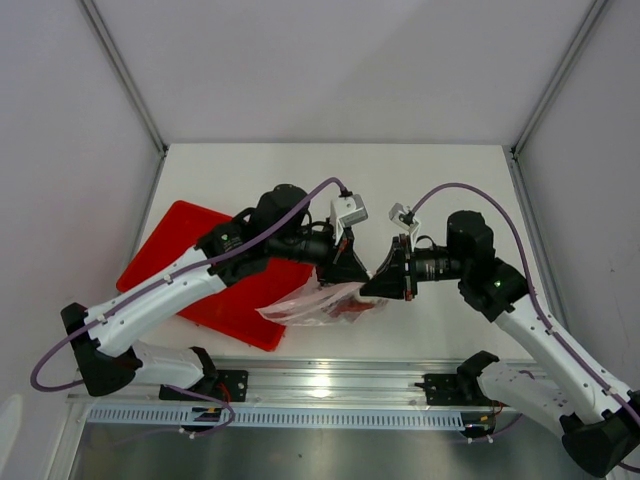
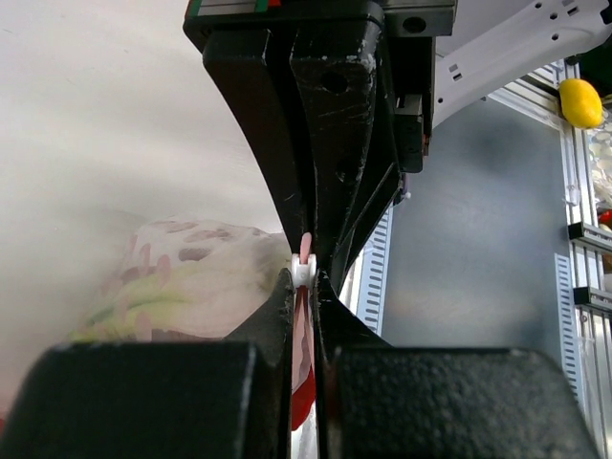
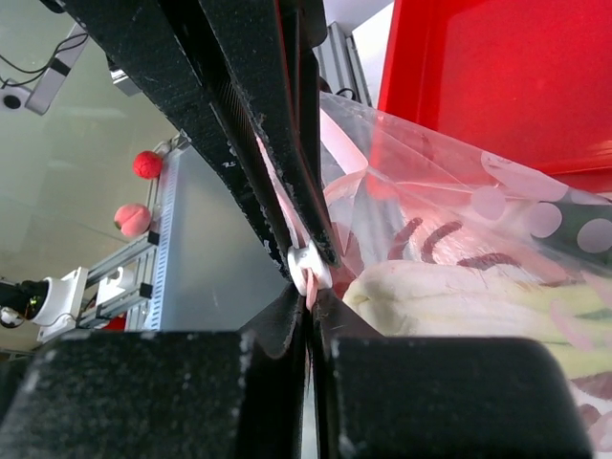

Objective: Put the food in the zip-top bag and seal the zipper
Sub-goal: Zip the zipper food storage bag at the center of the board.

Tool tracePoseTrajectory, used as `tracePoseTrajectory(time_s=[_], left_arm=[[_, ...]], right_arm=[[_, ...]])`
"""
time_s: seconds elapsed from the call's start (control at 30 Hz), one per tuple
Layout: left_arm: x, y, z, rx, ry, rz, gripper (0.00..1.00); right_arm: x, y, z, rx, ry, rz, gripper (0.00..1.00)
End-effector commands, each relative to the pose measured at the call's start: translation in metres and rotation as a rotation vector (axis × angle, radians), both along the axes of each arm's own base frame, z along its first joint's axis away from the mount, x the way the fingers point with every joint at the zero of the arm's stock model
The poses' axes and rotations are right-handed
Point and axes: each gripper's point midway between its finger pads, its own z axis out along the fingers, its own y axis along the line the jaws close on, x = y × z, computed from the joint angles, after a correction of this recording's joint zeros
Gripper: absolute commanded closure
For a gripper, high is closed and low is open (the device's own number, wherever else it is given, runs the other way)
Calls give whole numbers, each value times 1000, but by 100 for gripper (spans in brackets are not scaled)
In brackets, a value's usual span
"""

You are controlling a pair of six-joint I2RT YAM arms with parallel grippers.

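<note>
The clear zip-top bag (image 1: 322, 302) hangs between my two grippers just above the table, beside the red tray's right edge. Inside it show the white-and-green leek (image 3: 449, 301) and the lobster's red legs (image 3: 430, 234); the green fruit is hidden. The pink zipper (image 2: 304, 330) runs through a small white slider (image 3: 308, 263). My left gripper (image 1: 352, 270) (image 2: 306, 282) is shut on the zipper strip. Tip to tip with it, my right gripper (image 1: 385, 278) (image 3: 309, 295) is also shut on that strip, right at the slider (image 2: 303, 271).
The red tray (image 1: 190, 265) lies at the left under my left arm. An aluminium rail (image 1: 320, 385) runs along the table's near edge. Off the table sit a yellow toy (image 2: 579, 100), a red ball (image 3: 146, 163) and a peach (image 3: 134, 219).
</note>
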Motion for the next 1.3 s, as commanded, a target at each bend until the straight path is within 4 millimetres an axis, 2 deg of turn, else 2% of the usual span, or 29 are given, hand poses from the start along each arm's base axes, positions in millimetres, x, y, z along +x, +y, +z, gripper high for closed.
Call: tracePoseTrajectory(time_s=[0.0, 0.43, 0.47, 0.57, 0.6, 0.73, 0.87, 1.27], left_arm=[[3, -3, 23, -59, -39, -5, 99], [8, 11, 16, -55, -44, 37, 100], [7, 13, 14, -52, -43, 42, 99], [7, 16, 11, -47, -44, 48, 99], [6, 18, 8, -40, -40, 50, 100], [1, 30, -4, -2, -17, 76, 99], [-6, 46, -9, 29, 5, 114, 100], [-17, 80, 5, 24, -43, 174, 99]], right_arm=[[7, 4, 18, 37, -90, -31, 100], [20, 1, 25, 101, -103, -157, 100], [22, 0, 21, 105, -73, -174, 100], [32, -7, 40, 194, -85, -239, 100], [35, -8, 36, 199, -69, -260, 100], [43, -17, 41, 231, -47, -329, 100], [41, -18, 39, 228, -36, -333, 100], [42, -22, 47, 234, -34, -357, 100]])
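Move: Straight out from the left fingers, which already pinch the white slider, the zip's open left end lies about 18 cm to the left, some 3 cm back and 4 cm lower. The food in the bag sits roughly 4 cm ahead, 3 cm left and 10 cm below; the red tray's middle is 28 cm left, 6 cm ahead and 11 cm down. For the right hand, the zip's right end is at its shut fingertips, the slider 1 cm left and 1 cm ahead. Pulling the slider leftward along the zip, the left hand keeps its pinch and, after easing barely forward, runs about 6 cm left towards the zip's open end, turning slightly counter-clockwise. The right hand, fingers shut at the zip's right end, draws away forward some 3 cm, also up and a little right, yawing about 15 degrees clockwise and rolling slightly. ##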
